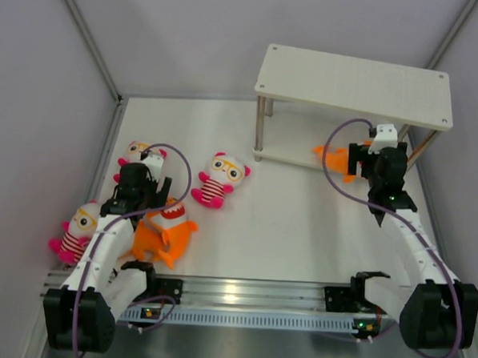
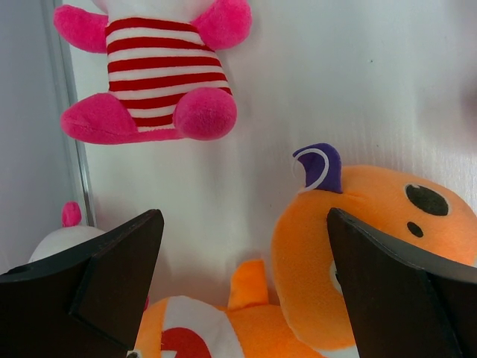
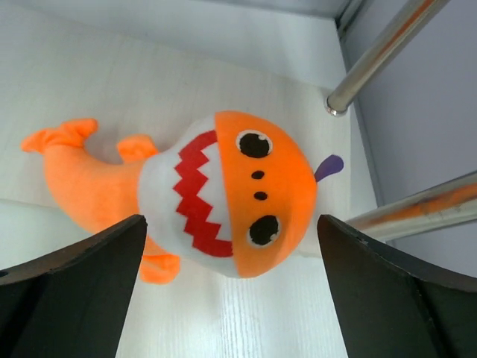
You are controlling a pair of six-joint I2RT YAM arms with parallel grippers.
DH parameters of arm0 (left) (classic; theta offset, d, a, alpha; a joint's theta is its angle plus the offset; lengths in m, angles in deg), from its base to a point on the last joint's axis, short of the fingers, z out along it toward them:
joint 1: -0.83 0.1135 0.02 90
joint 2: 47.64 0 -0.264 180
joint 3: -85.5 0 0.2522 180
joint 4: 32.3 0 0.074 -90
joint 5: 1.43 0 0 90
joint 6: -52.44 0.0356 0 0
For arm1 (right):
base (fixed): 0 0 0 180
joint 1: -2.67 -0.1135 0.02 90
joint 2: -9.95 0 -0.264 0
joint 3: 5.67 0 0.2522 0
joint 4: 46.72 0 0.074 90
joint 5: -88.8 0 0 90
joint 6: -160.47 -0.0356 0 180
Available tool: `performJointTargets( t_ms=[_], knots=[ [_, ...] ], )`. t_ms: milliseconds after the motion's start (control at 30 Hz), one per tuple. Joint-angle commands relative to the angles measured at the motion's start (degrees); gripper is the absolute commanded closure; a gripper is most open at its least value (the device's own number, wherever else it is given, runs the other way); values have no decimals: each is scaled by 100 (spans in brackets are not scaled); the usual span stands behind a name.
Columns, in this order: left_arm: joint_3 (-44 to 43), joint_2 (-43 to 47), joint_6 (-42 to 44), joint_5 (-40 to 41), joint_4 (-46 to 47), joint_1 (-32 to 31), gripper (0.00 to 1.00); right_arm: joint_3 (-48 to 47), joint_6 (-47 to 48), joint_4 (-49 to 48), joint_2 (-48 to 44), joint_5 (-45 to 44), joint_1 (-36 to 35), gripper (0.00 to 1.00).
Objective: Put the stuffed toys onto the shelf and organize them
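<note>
An orange shark [image 3: 223, 194] lies on its side on the lower board of the shelf [image 1: 356, 85], toothy mouth toward me. My right gripper [image 3: 231, 298] stands open just in front of it, touching nothing; from above that gripper [image 1: 359, 160] is at the shelf's right front, next to the shark [image 1: 334, 160]. Over the pile at the left, my left gripper [image 2: 246, 291] is open with two orange sharks [image 2: 373, 239] below it and a striped doll [image 2: 160, 74] ahead. From above, the left gripper [image 1: 142, 191] hangs between a doll [image 1: 138, 152] and the sharks [image 1: 164, 231].
Two more dolls lie on the table, one in the middle [image 1: 220, 178] and one by the left wall [image 1: 77, 231]. Metal shelf legs [image 3: 380, 56] stand close to the right of the placed shark. The enclosure walls run along both sides.
</note>
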Motion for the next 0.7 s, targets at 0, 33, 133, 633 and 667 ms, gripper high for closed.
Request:
performJointTargets(
  t_ms=[0, 33, 133, 633, 667],
  knots=[
    [-127, 4, 75, -62, -111, -44, 2, -47, 249, -37, -484, -496, -571, 1],
    [-136, 12, 66, -54, -119, -44, 2, -47, 433, -55, -563, -603, -678, 1],
    [-136, 4, 75, -62, -111, -44, 2, -204, 592, 112, -581, -823, -986, 0],
    [-136, 30, 93, -89, -128, -52, 2, 2211, -3454, -882, -2306, -2185, -1480, 100],
    [-127, 39, 84, -98, -128, -52, 2, 2247, -3616, -951, -2174, -2143, -1357, 100]
  ],
)
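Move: The orange shark lies on the lower shelf just before the open right hand, its middle about 4 cm ahead, 6 cm left and 6 cm below. The shelf's front right post stands some 9 cm to the hand's right and 2 cm ahead, the rear right post about 10 cm ahead and 6 cm right. From the left hand the shark is roughly 12 cm ahead and 52 cm right, slightly higher. Right hand rises, swings about 8 cm left, then backs and sinks from the shark, shutting its empty fingers. ##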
